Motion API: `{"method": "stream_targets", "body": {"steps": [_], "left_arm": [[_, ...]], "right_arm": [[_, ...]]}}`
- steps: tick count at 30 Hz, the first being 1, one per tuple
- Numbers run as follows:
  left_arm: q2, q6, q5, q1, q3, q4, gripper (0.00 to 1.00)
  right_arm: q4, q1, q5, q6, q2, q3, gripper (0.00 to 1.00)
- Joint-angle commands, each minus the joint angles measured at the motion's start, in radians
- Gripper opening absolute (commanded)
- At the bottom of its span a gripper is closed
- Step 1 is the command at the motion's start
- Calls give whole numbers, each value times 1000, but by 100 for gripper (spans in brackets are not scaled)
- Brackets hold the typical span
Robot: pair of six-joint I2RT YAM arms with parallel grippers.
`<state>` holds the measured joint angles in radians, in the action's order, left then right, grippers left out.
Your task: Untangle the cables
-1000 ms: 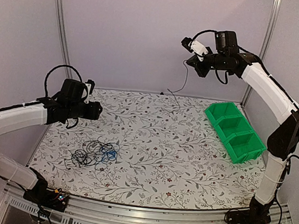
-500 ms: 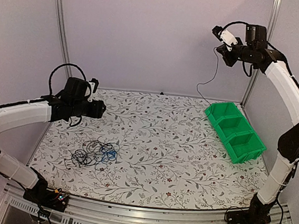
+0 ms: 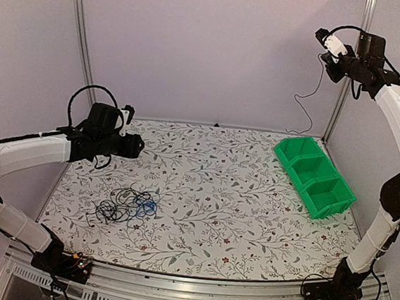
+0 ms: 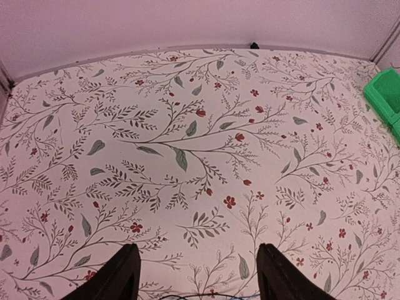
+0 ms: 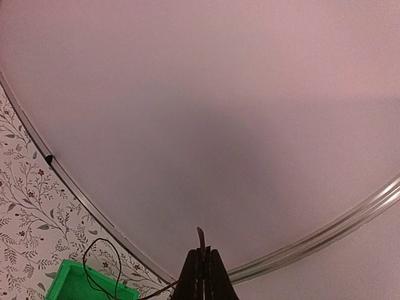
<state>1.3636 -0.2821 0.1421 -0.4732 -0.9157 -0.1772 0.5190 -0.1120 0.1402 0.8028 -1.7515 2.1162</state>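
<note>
The cables (image 3: 127, 207) lie in a small loose tangle on the front left of the flowered table, mostly black with one blue strand. Only a sliver of this tangle (image 4: 200, 295) shows at the bottom edge of the left wrist view. My left gripper (image 3: 135, 146) hovers above and behind the tangle, and its jaws (image 4: 197, 250) stand open with nothing between them. My right gripper (image 3: 328, 57) is raised high at the back right, shut on one thin black cable (image 3: 319, 80) that dangles free toward the bins. The cable's short end (image 5: 200, 235) sticks out past the closed right gripper (image 5: 204, 251).
A row of green bins (image 3: 314, 177) stands along the right side of the table, and one corner of it (image 5: 87, 284) appears below the right wrist. Metal frame posts (image 3: 79, 39) rise at the back corners. A pale wall closes the back.
My right arm has swung up and to the right with the thin black cable, lifting its lower end off the table. The left arm has edged slightly right, still open.
</note>
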Motion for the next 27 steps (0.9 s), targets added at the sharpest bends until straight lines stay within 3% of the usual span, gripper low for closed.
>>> {"method": "stream_targets", "body": {"steps": [1,15,27], "left_arm": [[9,-12,-18,-7,-5,15,64],[29,-20,-24,-6,12,16,64],[39,-25,-24,-6,12,5,64]], "right_arm": [[-66,52,9,0,30,-64,0],[-135,96,10,-13,18,-319,0],[-132,95,76,-96,0,-165,0]]}}
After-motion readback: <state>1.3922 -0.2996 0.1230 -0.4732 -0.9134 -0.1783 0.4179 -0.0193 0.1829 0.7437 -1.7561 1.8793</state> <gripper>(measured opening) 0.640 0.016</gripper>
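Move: The green bin the black cable is being taken to lies about 45 cm below the right hand, roughly level with it fore-and-aft and some 7 cm to its right. From that hand's shut fingers the cable dangles, its loose end about 8 cm to the left and 25 cm down. From the left hand, the bin is about 55 cm to the right, 12 cm farther out and 15 cm lower. The black cable stays pinched in the shut right fingers while that hand swings about 5 cm right and slightly forward, sinks some 12 cm over the green bin with its fingers tipping down around 10 degrees, then turns back and rises 3 to 4 cm. ##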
